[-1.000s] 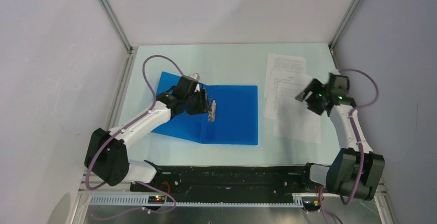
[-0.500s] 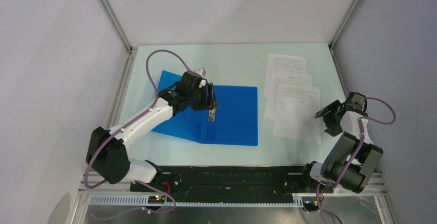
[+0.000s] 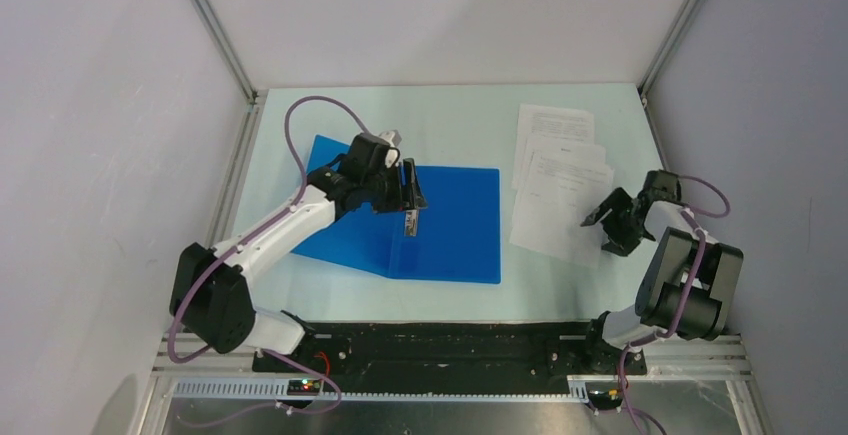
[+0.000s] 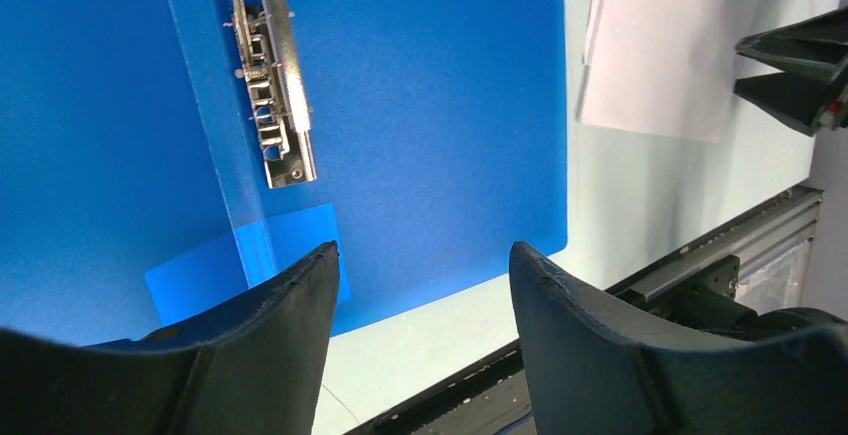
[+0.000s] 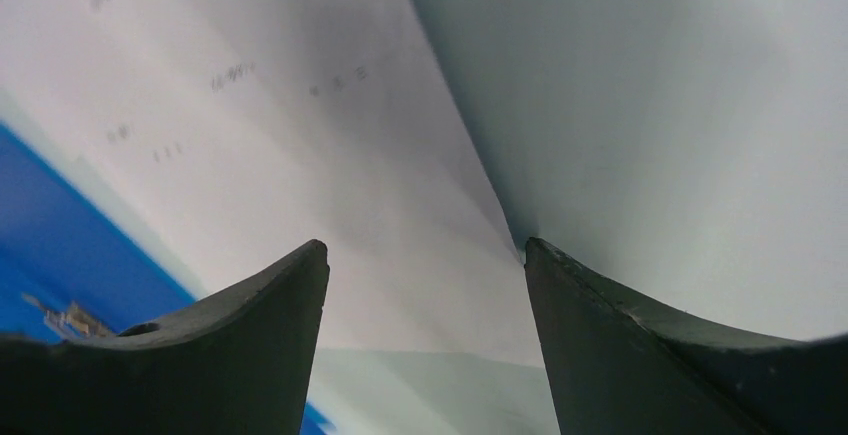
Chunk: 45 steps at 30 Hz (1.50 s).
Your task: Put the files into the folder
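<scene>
The blue folder [image 3: 455, 225] lies open and flat left of the table's middle, with its metal clip [image 3: 412, 217] at the spine. In the left wrist view the folder [image 4: 430, 105] and clip [image 4: 275, 105] lie below my fingers. My left gripper [image 3: 408, 190] hovers over the spine, open and empty [image 4: 425, 250]. The files [image 3: 555, 180], white printed sheets, lie fanned out to the right of the folder. My right gripper [image 3: 603, 231] is open, low at the near right corner of the top sheet [image 5: 300, 135]. Its jaws [image 5: 425, 245] straddle that corner without holding it.
The pale green table [image 3: 460, 115] is walled by white panels with metal posts at the back corners. A black rail [image 3: 450, 340] runs along the near edge between the arm bases. My right gripper shows in the left wrist view [image 4: 795, 75], beside the sheets [image 4: 660, 45].
My right arm swung from the sheets out to the right edge, then came back low at the top sheet's near right corner. The top sheet shifted left. My left gripper stayed over the clip.
</scene>
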Motion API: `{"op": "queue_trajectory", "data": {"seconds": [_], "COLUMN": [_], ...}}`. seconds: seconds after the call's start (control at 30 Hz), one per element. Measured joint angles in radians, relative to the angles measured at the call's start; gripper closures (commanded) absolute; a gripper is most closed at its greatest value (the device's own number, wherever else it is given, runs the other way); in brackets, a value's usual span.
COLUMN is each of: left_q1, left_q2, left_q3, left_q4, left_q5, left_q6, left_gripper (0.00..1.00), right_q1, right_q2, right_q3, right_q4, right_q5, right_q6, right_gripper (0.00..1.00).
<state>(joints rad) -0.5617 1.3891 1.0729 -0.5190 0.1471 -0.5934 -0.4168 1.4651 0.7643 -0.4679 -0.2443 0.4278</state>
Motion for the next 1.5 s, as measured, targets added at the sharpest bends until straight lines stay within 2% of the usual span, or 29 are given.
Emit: {"op": "queue_trajectory", "data": {"seconds": [0.13, 0.3, 0.57, 0.73, 0.93, 1.27, 1.37, 1.5], "left_q1": [0.0, 0.0, -0.002, -0.002, -0.013, -0.052, -0.055, -0.056], "left_q2": [0.033, 0.049, 0.093, 0.111, 0.172, 0.547, 0.702, 0.895], "left_q3": [0.038, 0.06, 0.121, 0.146, 0.198, 0.624, 0.818, 1.047], "left_q4": [0.0, 0.0, 0.0, 0.0, -0.007, -0.007, 0.004, 0.011], "left_q5": [0.033, 0.062, 0.095, 0.097, 0.1, 0.121, 0.124, 0.124], "left_q6": [0.003, 0.011, 0.018, 0.017, 0.006, -0.035, -0.052, -0.09], "left_gripper": [0.32, 0.32, 0.31, 0.3, 0.21, 0.14, 0.11, 0.07], "right_q1": [0.074, 0.085, 0.207, 0.232, 0.213, 0.112, 0.092, 0.088], "right_q2": [0.007, -0.002, -0.002, 0.19, 0.468, 0.625, 0.708, 0.788], "right_q3": [0.001, 0.04, 0.346, 0.584, 0.826, 0.948, 1.053, 1.112], "right_q4": [0.005, -0.028, -0.089, -0.095, -0.141, -0.173, -0.197, -0.201], "right_q5": [-0.045, -0.002, 0.106, 0.152, 0.211, 0.162, 0.138, 0.095], "right_q6": [-0.002, 0.003, 0.004, 0.014, 0.066, 0.083, 0.066, 0.053], "right_gripper": [0.24, 0.24, 0.25, 0.27, 0.27, 0.26, 0.26, 0.26]}}
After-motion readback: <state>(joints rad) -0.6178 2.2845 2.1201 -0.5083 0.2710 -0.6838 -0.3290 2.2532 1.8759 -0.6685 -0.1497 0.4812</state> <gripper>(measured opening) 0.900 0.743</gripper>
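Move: The right hand is down at the front file's right edge; that sheet's middle lies about 10 cm ahead and 8 cm left. The middle file lies about 17 cm ahead and 8 cm left, the rear file 24 cm ahead and 9 cm left. From the left hand, the rear file is roughly 25 cm ahead, 35 cm right and 13 cm below; the folder's clip is 8 cm ahead and 1 cm right. Leftward first, the right hand pushes the front file's edge about 3 cm with its finger, then lifts off and arcs forward some 24 cm and rightward, over a 12 cm hump, sinking beside the rear files' right edges with fingers still open. The left hand, high over the folder, eases up, then swings forward and right towards the rear file, about 17 cm each way, opening wider. ##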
